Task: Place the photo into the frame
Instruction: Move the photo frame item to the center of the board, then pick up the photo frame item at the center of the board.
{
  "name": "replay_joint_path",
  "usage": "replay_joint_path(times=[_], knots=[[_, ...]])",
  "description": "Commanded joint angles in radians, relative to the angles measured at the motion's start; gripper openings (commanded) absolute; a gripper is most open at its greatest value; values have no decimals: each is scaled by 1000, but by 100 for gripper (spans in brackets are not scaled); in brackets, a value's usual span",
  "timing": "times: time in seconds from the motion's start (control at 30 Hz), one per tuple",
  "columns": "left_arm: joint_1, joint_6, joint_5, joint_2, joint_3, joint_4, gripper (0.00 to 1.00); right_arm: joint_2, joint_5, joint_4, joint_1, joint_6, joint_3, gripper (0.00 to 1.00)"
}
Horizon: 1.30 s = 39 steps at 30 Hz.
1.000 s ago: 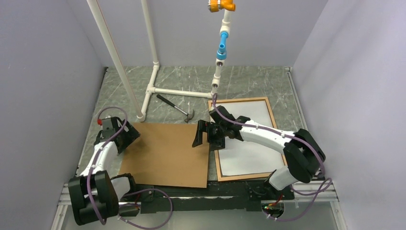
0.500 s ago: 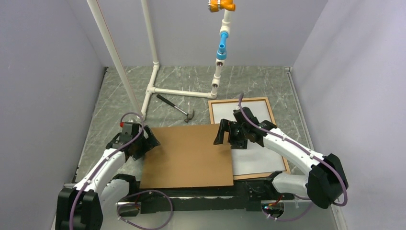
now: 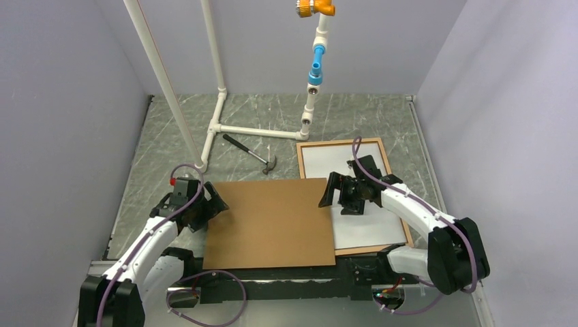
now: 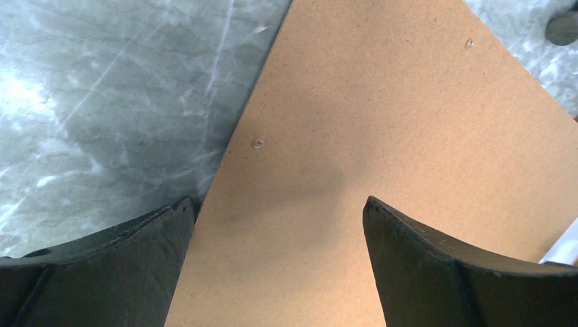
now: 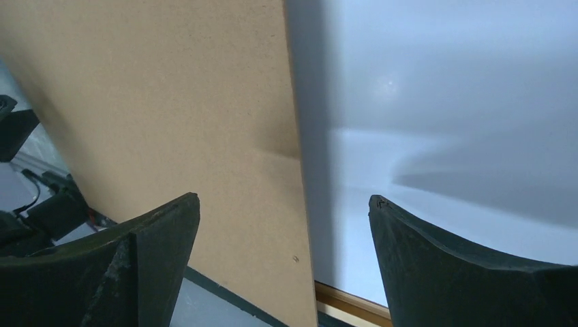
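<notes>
The frame, thin orange-brown wood, lies flat at the right of the table. A white sheet fills it, the photo with its plain reverse up, also seen in the right wrist view as the photo above a frame rail. A brown backing board lies mid-table and overlaps the frame's left side. My left gripper stands open over the board's left edge, its gripper holding nothing. My right gripper stands open astride the board's right edge, its gripper empty.
A hammer lies behind the board, near the frame's far left corner. White PVC pipes stand at the back, with a slanted pole on the left. Grey walls close in both sides.
The backing board has slid to the right and now covers the frame's left side. Both grippers moved right with it, staying open at its two edges.
</notes>
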<state>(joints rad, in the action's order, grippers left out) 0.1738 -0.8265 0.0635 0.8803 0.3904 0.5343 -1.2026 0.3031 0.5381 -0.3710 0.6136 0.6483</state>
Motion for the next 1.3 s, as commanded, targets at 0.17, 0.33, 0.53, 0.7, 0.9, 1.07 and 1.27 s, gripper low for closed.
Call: replay_joint_path(times=[0.17,0.33,0.53,0.7,0.9,1.07,1.27], knots=[[4,-10,105,47,-104,-63,99,-120,315,-298,50,-7,-91,86],[4,-10,118,48,-106,-73,99,-134,475,-461,53,44,-132,73],[4,-6,134,45,-107,-84,99,12,559,-514,55,106,-125,62],[4,-10,159,37,-106,-95,98,164,603,-573,55,207,-116,59],[6,-27,193,11,-101,-109,98,225,598,-559,37,236,-77,54],[9,-29,187,-11,-101,-96,98,249,478,-369,-17,150,4,38],[10,-22,182,-69,-89,-53,98,267,421,-251,-16,111,85,5]])
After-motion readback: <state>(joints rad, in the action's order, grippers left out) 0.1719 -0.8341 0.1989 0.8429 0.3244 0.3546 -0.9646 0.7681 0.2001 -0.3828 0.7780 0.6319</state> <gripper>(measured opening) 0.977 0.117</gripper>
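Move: Brown board first: its right edge, lying over the photo frame, is about 3 cm to the right hand's left, level fore and aft, and 3 cm below. The frame's middle is some 5 cm ahead, 4 cm right and 5 cm below that hand; the hammer head is about 13 cm ahead and 22 cm left of the hand. From the left hand, the board's right edge is some 36 cm right, 3 cm ahead and 2 cm below. Dipping about 2 cm and easing left, the right hand closes its fingers on the board's right edge, then carries it up to some 13 cm above its starting height and further left, about 7 cm in all, its fingers swinging towards the left by roughly 35 degrees. At the left edge the open left hand keeps its outer finger against the board and follows about 2.5 cm right. ##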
